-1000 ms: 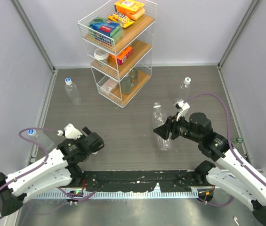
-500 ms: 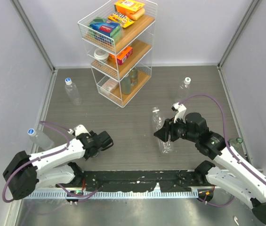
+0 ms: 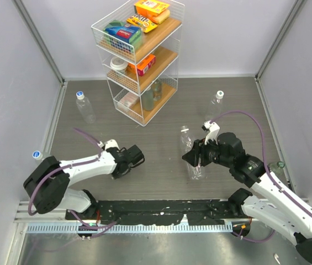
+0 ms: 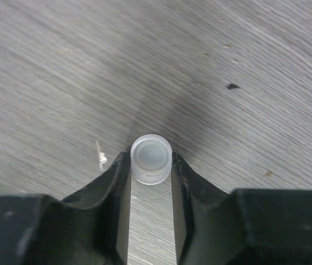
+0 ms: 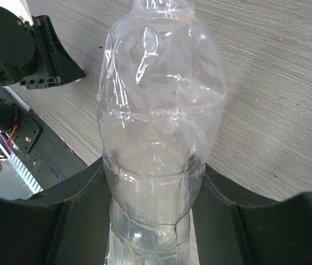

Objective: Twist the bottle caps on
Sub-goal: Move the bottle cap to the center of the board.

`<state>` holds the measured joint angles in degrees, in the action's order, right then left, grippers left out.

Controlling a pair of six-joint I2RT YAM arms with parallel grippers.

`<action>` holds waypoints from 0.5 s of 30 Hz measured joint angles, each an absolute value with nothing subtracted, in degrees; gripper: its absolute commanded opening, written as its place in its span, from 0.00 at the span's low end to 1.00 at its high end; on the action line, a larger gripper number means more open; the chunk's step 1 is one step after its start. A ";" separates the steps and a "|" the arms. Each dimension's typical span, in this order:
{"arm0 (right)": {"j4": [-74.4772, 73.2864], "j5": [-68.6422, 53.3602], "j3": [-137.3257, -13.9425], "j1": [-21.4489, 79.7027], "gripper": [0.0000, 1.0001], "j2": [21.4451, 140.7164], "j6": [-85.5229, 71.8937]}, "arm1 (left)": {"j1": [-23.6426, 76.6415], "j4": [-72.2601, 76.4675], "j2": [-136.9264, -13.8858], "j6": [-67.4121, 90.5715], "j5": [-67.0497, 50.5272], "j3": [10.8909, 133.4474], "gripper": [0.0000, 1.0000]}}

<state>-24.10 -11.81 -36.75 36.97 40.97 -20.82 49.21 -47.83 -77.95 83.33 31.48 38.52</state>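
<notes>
In the left wrist view a small white bottle cap [image 4: 151, 158] rests on the grey table, closed top up. My left gripper [image 4: 151, 165] is shut on it, one fingertip pressing each side. From above, the left gripper [image 3: 135, 156] lies low on the table left of centre, and it hides the cap. My right gripper [image 3: 192, 157] is shut on the ribbed body of a clear bottle [image 3: 186, 144] that stands upright with a bare neck. In the right wrist view this bottle [image 5: 158, 110] fills the gap of the right gripper [image 5: 154, 168].
A wire shelf [image 3: 142, 55] with boxes and cans stands at the back centre. Capped bottles stand at the back left [image 3: 85, 109], back right [image 3: 216, 100] and the left wall [image 3: 40, 158]. Another small item [image 3: 280, 164] sits by the right wall.
My left arm has swung right along the table toward the middle, and its jaws have closed in onto the cap. The right gripper kept hold of the bottle and barely shifted.
</notes>
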 measured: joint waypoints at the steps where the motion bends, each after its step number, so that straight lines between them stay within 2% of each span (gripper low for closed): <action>1: -24.16 -11.66 -36.75 36.97 0.40 40.88 -20.82 | 49.21 -46.98 -78.41 82.19 31.18 38.98 0.22; 10: -25.17 -9.50 -36.73 36.97 0.40 40.12 -20.82 | 49.10 -31.03 -82.35 71.48 23.88 42.41 0.23; 15: -25.98 -7.27 -36.73 36.97 0.40 39.62 -20.86 | 49.12 -24.91 -90.45 66.98 19.88 49.52 0.26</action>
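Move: The left hand already pinches the cap, right at its fingertips and just above the table. The middle of the board lies about 12 cm ahead and 23 cm to its right. The held bottle's open mouth is roughly 6 cm ahead, 28 cm right and 26 cm above this hand; the wire rack's middle is some 35 cm ahead, 13 cm right and 20 cm up. From the right hand, the cap lies about 32 cm left, 1 cm back and 16 cm below. Rightward and forward, gathering speed, the left hand carries the pinched cap low over the table towards the middle of the board and the held bottle, some 12 cm right and 6 cm ahead, rising barely 1 cm. Meanwhile its wrist turns clockwise and brings the fingers nearer to straight down, about 25 degrees in all. The right hand keeps its grip on the bottle and drifts about 1 cm right. ##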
